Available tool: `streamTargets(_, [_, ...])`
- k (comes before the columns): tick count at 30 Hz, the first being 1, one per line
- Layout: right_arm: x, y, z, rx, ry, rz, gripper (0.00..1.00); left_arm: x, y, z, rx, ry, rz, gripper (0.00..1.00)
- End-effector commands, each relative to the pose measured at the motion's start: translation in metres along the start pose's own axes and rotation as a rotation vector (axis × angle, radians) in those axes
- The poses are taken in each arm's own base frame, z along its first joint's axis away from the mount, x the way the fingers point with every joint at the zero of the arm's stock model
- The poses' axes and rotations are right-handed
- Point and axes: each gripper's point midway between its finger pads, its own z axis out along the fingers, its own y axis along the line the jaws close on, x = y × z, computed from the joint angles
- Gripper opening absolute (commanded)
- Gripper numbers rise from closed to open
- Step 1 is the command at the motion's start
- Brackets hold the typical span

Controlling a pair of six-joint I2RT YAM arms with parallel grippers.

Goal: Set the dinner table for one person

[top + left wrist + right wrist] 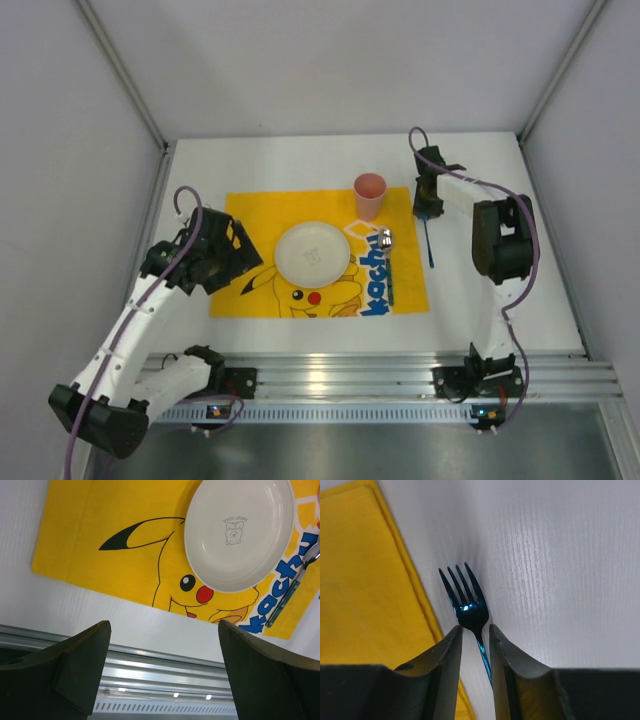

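The white dinner table (300, 165) carries a yellow Pikachu placemat (250, 215). On the mat are a white plate (313, 252), a pink cup (369, 195) and a spoon (385, 240). A blue fork (429, 245) lies on the bare table just right of the mat. My right gripper (428, 208) is low over the fork's head end. In the right wrist view its jaws (476, 629) straddle the fork's neck (467, 605) with a narrow gap on each side. My left gripper (238, 258) hovers open and empty over the mat's left part. The left wrist view shows the plate (239, 535) and spoon (290, 597).
An aluminium rail (350, 375) runs along the table's near edge and also shows in the left wrist view (165, 662). Grey walls enclose the table on three sides. The mat's edge (360, 580) lies close left of the fork.
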Motion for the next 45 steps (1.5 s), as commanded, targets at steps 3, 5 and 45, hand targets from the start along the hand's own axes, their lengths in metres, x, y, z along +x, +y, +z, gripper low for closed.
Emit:
streamTargets(3, [0.017,-0.012,0.0,0.023,0.037,0.002,0.29,-0.015,-0.019,0.003,0.054,-0.029,0.033,0.94])
streamTargets(5, [0.023,-0.013,-0.003,0.018,0.045,0.002,0.28,-0.016,-0.021,0.006,0.054,-0.024,0.039,0.93])
streamTargets(45, [0.015,0.045,-0.321,-0.643,-0.276,0.151,0.0,0.083,-0.294,-0.055,0.851,0.008,0.462,0.94])
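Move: The right hand sits low over the fork's neck, its part-open fingers on either side; the fork's middle is about 4 cm back, 1 cm to its right and 1 cm below. From there the spoon's middle lies roughly 13 cm back and 10 cm left, the mug 3 cm ahead and 14 cm left. From the open left hand the fork lies some 19 cm ahead, 43 cm right and 17 cm below, the plate 14 cm ahead and 14 cm right, also 17 cm below. Right fingers, already astride the fork, slip back about 2 cm along it and pinch it shut below the tines, then lift it some 25 cm, drawing back and a little left while the fingertips tilt up and swing left. Left hand, staying wide open, lingers, then sweeps about 25 cm right over the placemat towards the fork, rising and turning some 40 degrees clockwise. ##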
